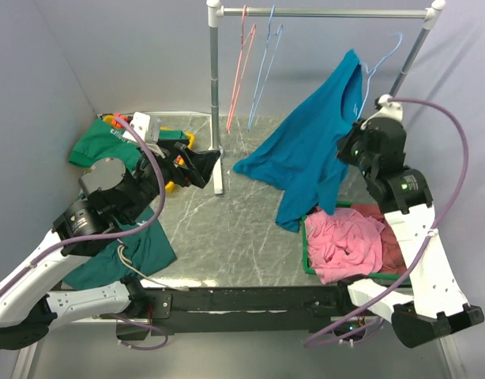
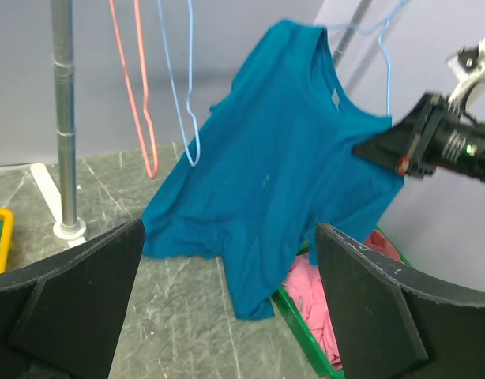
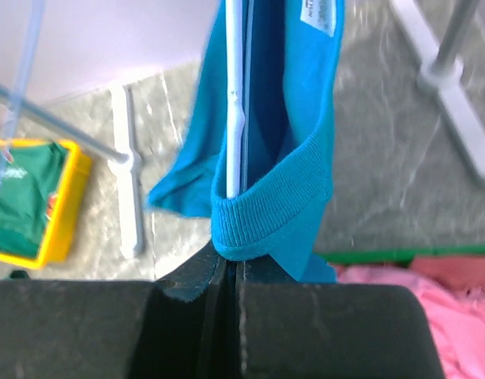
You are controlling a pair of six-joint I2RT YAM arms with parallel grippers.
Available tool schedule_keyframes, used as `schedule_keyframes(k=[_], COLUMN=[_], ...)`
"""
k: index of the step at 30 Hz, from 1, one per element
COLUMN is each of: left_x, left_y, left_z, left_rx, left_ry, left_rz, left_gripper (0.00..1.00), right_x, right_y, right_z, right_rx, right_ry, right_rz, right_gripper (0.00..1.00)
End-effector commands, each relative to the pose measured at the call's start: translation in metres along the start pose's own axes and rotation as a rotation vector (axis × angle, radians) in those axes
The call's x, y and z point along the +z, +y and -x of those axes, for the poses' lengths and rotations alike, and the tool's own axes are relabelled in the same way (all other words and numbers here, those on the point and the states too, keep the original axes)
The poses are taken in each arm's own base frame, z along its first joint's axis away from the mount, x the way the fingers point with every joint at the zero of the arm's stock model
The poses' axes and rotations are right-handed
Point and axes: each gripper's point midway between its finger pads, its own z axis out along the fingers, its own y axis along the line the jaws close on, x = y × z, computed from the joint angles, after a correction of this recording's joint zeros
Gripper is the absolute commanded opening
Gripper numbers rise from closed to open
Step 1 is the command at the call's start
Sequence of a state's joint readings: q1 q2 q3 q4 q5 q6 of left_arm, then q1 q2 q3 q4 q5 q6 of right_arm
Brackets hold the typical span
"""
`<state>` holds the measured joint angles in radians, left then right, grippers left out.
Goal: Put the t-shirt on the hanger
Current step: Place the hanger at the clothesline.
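The teal-blue t-shirt [image 1: 306,154] hangs in the air right of centre, its lower hem trailing down to the table and the green bin. The light blue wire hanger [image 1: 382,57] sticks out above the shirt's neck, with its hook up by the rack's right post. My right gripper [image 1: 351,147] is shut at the collar; in the right wrist view the hanger wire [image 3: 234,95] runs down inside the ribbed collar [image 3: 274,213] into the shut right gripper [image 3: 236,264]. My left gripper [image 1: 204,167] stands wide open and empty, facing the t-shirt [image 2: 282,150] from the left, well apart from it.
A metal rack [image 1: 321,13] at the back carries a pink hanger [image 1: 241,71] and another light blue one [image 1: 265,71]; its pole [image 1: 215,95] stands near my left gripper. A green bin [image 1: 306,245] holds a pink garment [image 1: 345,241]. A yellow bin [image 1: 189,142] holds dark green cloth [image 1: 96,142].
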<state>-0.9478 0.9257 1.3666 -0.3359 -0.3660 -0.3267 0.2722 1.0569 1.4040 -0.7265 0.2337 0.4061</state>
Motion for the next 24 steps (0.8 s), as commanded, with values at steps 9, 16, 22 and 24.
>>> schedule_keyframes(k=[9,16,22,24], left_x=[-0.011,-0.003,0.009,0.015], left_y=[-0.016,-0.01,-0.013,-0.017], left_z=[0.033,0.016,0.002,-0.006], left_rx=[0.054,0.092,0.12,0.124], left_ry=[-0.006,0.036,0.071,0.104], left_rz=[-0.074,-0.047,-0.053,-0.069], left_gripper=[0.95,0.95,0.96,0.96], right_x=[-0.008,0.005,0.016,0.022], right_y=[0.013,0.006,-0.004,-0.005], right_z=[0.102,0.113,0.117,0.122], right_rx=[-0.078,-0.141,-0.19,-0.2], right_ry=[-0.114,-0.07,-0.025,-0.015], right_rz=[0.117,0.088,0.06,0.045], right_gripper=[0.0,0.0,0.0,0.0])
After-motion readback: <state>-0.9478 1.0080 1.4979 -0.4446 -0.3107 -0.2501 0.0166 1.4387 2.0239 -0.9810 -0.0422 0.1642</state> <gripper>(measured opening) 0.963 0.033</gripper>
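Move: The clothesline rod's free right-hand stretch, where the shirt's hanger is to go, runs across about 18 cm ahead of the right hand, some 12 cm to its right and 18 cm higher. The empty blue hanger hangs roughly 12 cm ahead and 16 cm to the left of this hand, the pink hanger about 8 cm farther left. From the left hand that free stretch of rod is about 27 cm ahead, 43 cm to the right and slightly above. Keep the right gripper shut on the hanger and the shirt's edge and lift it about 8 cm, carrying it forward some 6 cm and a little to the right, towards the free end of the rod; stop rising near the end and ease on forward, rolling the hand slightly left side down. Let the open, empty left hand bob up about 3 cm and most of the way back. ##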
